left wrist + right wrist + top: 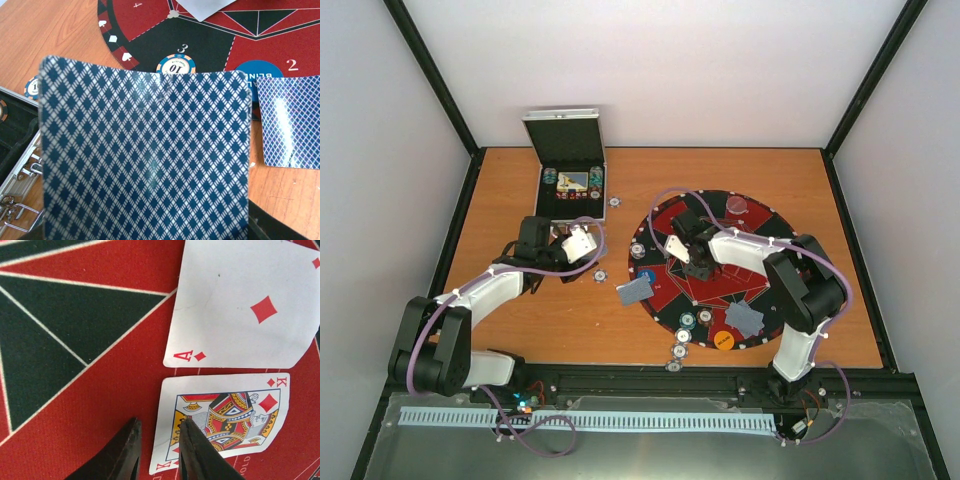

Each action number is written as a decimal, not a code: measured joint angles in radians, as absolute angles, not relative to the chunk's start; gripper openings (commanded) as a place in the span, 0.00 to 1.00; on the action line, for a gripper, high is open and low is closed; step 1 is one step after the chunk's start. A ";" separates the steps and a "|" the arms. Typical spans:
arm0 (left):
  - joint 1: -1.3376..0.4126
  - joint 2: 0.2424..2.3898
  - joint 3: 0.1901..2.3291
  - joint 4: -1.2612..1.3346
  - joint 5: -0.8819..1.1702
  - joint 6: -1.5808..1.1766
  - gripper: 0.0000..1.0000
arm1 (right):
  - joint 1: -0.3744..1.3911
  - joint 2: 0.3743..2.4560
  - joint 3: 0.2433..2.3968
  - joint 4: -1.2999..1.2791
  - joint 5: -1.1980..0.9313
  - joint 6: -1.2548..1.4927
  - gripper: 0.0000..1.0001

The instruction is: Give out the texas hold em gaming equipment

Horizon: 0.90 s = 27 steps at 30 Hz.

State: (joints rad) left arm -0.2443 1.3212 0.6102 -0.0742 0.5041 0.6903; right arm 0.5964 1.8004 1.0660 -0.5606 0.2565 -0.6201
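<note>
My left gripper (578, 243) hovers over the bare table left of the round mat, shut on a playing card (145, 155) whose blue diamond-patterned back fills the left wrist view and hides the fingers. My right gripper (160, 422) is low over the red and black poker mat (665, 215). Its fingers stand slightly open, nothing between them, and one fingertip lies over the left edge of a face-up king of diamonds (235, 415). An ace of diamonds (245, 305) lies face up just beyond it. Poker chips (678, 351) are scattered round the mat's rim.
An open metal case (565, 180) with chips inside stands at the back left. Face-down cards (633, 291) (744, 320) lie at the mat's left and near edges. An orange disc (723, 340) and a blue disc (255, 75) sit on the mat, a "10" chip (175, 65) nearby.
</note>
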 measured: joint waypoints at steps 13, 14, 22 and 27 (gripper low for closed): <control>-0.244 1.321 0.610 -0.073 0.505 0.691 0.54 | 0.537 1.568 1.122 -0.509 -0.054 -0.441 1.00; -0.244 1.321 0.610 -0.073 0.505 0.691 0.54 | 0.519 1.548 1.148 -0.478 -0.142 -0.402 1.00; -0.244 1.321 0.610 -0.070 0.505 0.696 0.54 | 0.517 1.678 1.315 -0.230 -0.658 -0.079 1.00; -0.244 1.321 0.610 -0.059 0.505 0.697 0.54 | 0.569 1.875 1.408 -0.231 -0.772 -0.001 0.97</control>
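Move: The card deck I want next is held up in my left hand's fingers, practically at that hand's own grip point. From my right hand it lies about 33 cm left, about 1 cm ahead and some 8 cm higher. On the table 2 cm below my right hand, the king lies 3 cm ahead, the ace 6 cm ahead and 7 cm left, the face-down cards 8 cm back and 21 cm left, and the white chip 5 cm ahead and 21 cm left. My right hand comes away from the king and sweeps left towards the deck, about 20 cm across in an arc that climbs some 20 cm, then sinks back about 5, gaining speed after a slow start. On the way I spread its fingers from slightly parted to fully open and swing them some 70 degrees, from pointing down to pointing left at the deck. My left hand keeps holding the deck practically still. ##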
